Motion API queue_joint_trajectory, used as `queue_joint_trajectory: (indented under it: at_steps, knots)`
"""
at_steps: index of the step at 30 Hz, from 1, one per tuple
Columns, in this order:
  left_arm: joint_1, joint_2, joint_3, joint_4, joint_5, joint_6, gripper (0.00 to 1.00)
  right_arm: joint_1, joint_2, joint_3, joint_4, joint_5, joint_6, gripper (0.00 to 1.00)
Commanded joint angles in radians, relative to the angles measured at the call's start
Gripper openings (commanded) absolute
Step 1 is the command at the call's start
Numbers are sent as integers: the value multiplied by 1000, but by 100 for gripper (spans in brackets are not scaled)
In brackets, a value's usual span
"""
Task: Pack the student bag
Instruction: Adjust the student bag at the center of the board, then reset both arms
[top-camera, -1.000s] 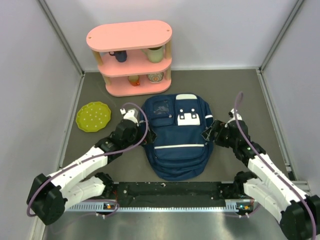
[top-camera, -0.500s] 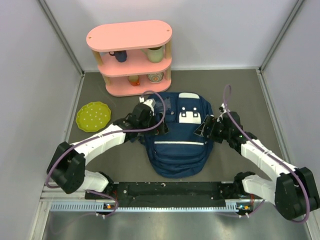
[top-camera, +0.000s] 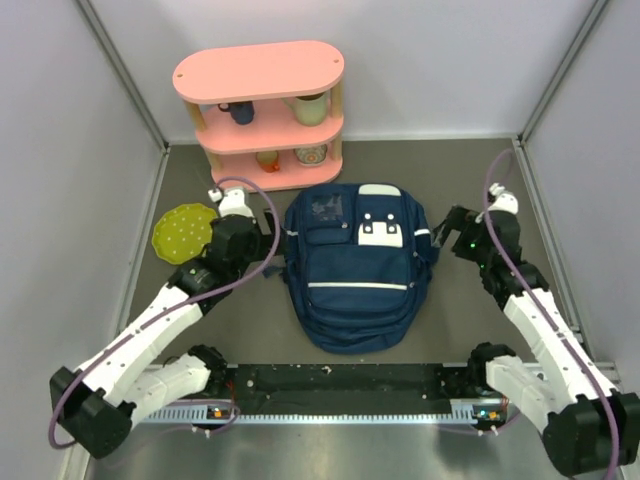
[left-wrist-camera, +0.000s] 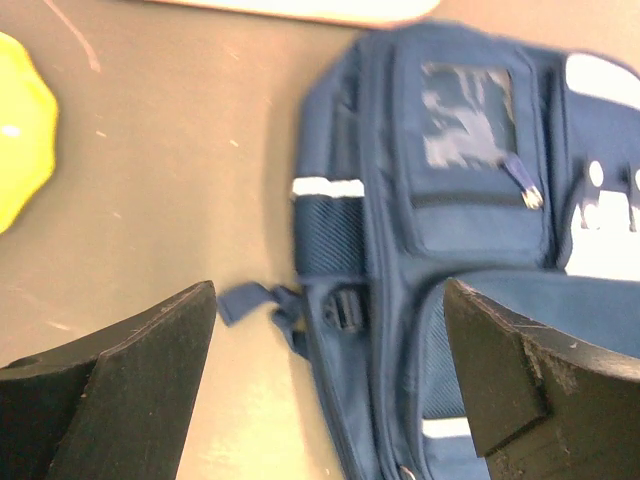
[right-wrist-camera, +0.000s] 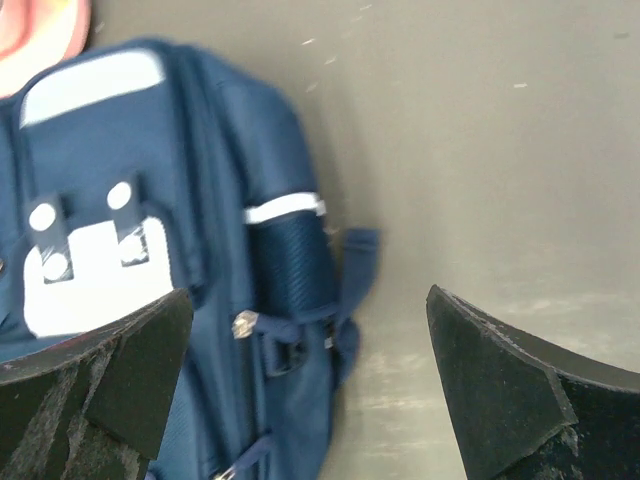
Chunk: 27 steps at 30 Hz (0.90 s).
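The student bag (top-camera: 355, 275), a navy backpack with white stripes and white patches, lies front-up in the middle of the table. My left gripper (top-camera: 266, 252) hovers open at the bag's left edge. In the left wrist view the gripper (left-wrist-camera: 328, 292) spans the bag (left-wrist-camera: 470, 250) at its side strap and buckle, holding nothing. My right gripper (top-camera: 452, 230) is open just off the bag's right side. In the right wrist view it (right-wrist-camera: 308, 293) frames the bag (right-wrist-camera: 230, 140) at its side pocket and loose strap, with nothing gripped.
A pink three-tier shelf (top-camera: 262, 115) holding cups stands behind the bag. A yellow-green plate (top-camera: 185, 232) lies left of my left arm, also seen as the plate (left-wrist-camera: 20, 130) in the left wrist view. Grey walls close in both sides.
Both arms have drawn back outward from over the bag's front to its sides. The right gripper has opened wider. The bag has shifted slightly and lies flatter.
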Motion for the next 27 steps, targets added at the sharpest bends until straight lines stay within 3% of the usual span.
queue_joint_trajectory:
  at_steps: [1,3,6,13,16,21,27]
  knots:
    - [110,-9,3,19,-53,65,99,-165,39,73,-26,-80,-37,99]
    - [208,8,29,-10,-18,79,99,-291,102,92,-28,-241,-8,99]
    - [290,27,49,-49,-5,84,99,-392,159,98,-23,-328,26,99]
    - [294,-30,-7,-64,-42,49,99,-400,33,-17,95,-119,20,99]
    - [294,-62,-29,-93,-33,33,98,-399,-25,-103,216,-102,23,99]
    - [294,-146,-67,-110,-48,1,98,-383,-134,-321,470,59,-38,99]
    - [294,-235,-122,-101,-76,-2,98,-362,-117,-347,497,74,-109,99]
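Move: The student bag lies flat in the middle, its centre about 24 cm to the left gripper's right, some 2 cm back and 13 cm below. The yellow plate is roughly 25 cm to that gripper's left, 7 cm farther out and 17 cm lower; the pink shelf stands about 28 cm ahead, 2 cm left, its middle 5 cm lower. From the right gripper, the bag's centre is about 25 cm left, 2 cm back and 10 cm below. Draw both open grippers outward, away from the bag's two sides. Swing the left one about 11 cm left towards the yellow plate, easing slightly forward and then back, turning counter-clockwise; take the right one some 12 cm right, turning about 20 degrees clockwise, and let it sink, mostly late in the swing. Keep all fingers wide open, touching nothing. ##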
